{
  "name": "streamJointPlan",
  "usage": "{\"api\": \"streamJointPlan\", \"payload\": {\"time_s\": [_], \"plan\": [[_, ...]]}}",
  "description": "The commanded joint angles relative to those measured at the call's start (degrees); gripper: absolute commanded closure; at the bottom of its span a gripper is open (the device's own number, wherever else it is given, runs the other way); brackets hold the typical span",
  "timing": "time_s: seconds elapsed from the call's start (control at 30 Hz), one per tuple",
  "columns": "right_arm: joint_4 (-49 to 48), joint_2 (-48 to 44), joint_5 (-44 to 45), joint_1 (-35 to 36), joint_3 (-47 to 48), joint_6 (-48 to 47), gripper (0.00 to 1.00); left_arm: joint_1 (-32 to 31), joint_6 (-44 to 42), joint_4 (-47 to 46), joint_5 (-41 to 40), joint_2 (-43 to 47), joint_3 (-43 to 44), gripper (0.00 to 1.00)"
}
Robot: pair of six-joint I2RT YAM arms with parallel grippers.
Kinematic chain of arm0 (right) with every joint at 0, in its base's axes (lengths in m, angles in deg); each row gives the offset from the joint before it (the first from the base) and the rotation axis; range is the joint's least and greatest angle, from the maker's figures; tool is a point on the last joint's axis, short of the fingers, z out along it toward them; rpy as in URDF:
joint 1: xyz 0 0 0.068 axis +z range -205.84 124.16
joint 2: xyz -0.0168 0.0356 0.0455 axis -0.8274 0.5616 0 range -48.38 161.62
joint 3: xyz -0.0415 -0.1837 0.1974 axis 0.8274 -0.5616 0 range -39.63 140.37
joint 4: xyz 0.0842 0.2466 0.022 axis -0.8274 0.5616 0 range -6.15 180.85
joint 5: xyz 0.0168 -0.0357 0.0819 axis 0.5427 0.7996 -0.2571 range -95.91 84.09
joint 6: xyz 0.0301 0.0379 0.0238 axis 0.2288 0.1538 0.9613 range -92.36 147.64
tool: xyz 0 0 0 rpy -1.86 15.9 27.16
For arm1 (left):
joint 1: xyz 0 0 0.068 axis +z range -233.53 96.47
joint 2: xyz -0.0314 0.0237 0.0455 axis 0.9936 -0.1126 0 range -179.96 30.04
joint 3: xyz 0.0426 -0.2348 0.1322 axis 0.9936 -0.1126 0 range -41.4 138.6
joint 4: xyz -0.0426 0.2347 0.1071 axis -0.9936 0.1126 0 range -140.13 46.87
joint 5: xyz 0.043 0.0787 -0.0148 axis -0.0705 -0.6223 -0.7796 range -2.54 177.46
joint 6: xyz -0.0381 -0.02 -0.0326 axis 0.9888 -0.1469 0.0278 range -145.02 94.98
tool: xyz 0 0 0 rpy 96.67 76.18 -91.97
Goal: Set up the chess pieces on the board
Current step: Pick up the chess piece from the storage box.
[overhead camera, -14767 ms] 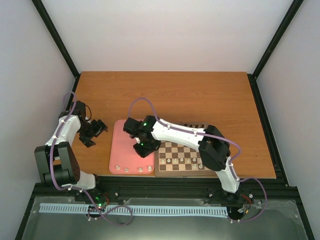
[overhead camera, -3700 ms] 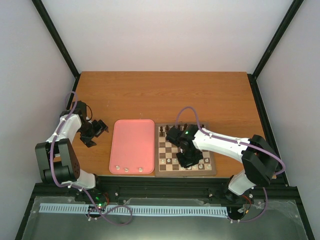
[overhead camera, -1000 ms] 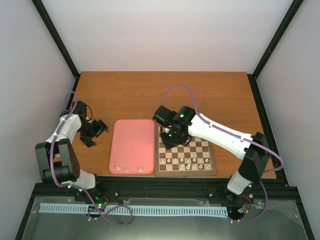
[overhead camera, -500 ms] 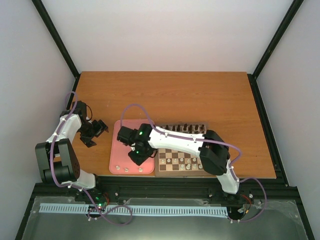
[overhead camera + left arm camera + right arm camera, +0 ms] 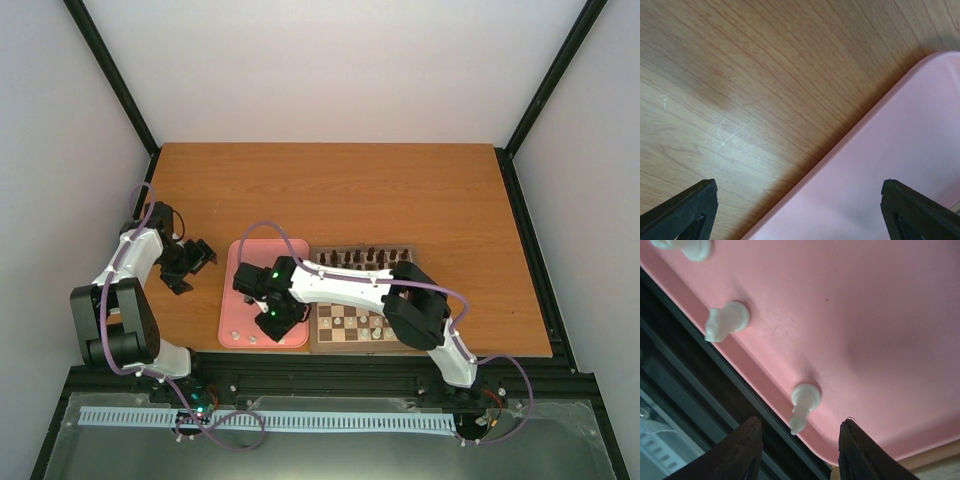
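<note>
My right gripper [image 5: 273, 321] hangs open over the near edge of the pink tray [image 5: 250, 280]. In the right wrist view a white chess piece [image 5: 804, 405] stands on the tray just ahead of the gap between the fingers [image 5: 742, 452], untouched. Two more white pieces [image 5: 725, 320] stand further along that edge; from above they show at the tray's near left [image 5: 233, 337]. The board [image 5: 330, 347] lies right of the tray, partly under the right arm, with white pieces [image 5: 371, 325] on its near rows. My left gripper [image 5: 190, 262] rests open left of the tray.
Dark brown pieces [image 5: 365, 257] line the board's far row. The table's near edge and a black metal rail [image 5: 695, 390] run just in front of the tray's near rim. The left wrist view shows wood table [image 5: 740, 75] and a tray corner [image 5: 900, 165].
The right arm has swung left from the board's far left corner to the tray's near edge, jaws staying open. The left arm has not moved.
</note>
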Motion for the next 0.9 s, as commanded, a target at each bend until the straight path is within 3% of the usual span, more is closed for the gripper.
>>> {"api": "streamJointPlan", "payload": {"time_s": [0.0,0.33,0.47,0.6,0.87], "plan": [[-0.6,1.8,-1.3,0.6,-1.6,-1.1,0.59,-0.3,0.7,-0.7,0.4,1.4,1.2,0.0],[-1.3,3.0,-2.4,0.6,-2.1,-2.5,0.67,-0.4,0.7,-0.6,0.3,0.6,1.6,0.0],[-1.2,3.6,-2.6,0.5,-1.9,-3.0,0.77,-0.4,0.7,-0.6,0.3,0.3,1.5,0.0],[-0.1,3.6,-1.3,0.4,-0.8,-3.4,0.96,-0.4,0.6,-0.7,0.2,0.1,1.7,0.0],[2.4,-2.5,3.3,0.0,-0.3,-2.1,0.97,-0.5,0.6,-0.5,0.2,-0.3,2.1,0.0]]}}
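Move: The white chess piece to be taken, the rightmost one left in the pink storage box, stands almost under the right hand: about 1 cm back, 1 cm to its right and some 4 cm below. The white knight is about 6 cm to the left of that piece and level with it, the leftmost piece about 10 cm to the left of it and 1 cm farther out. From the idle left hand, the wanted piece lies roughly 15 cm back, 21 cm right and 5 cm lower. The right fingertips pinch the slim upper part of the rightmost white piece, one pad on each side. To get there the part-open hand sinks about 2.5 cm onto it, easing nearly 1 cm back and 1 cm right, pauses, and shuts low down; gripping, it then edges about half a centimetre forward without rising. ##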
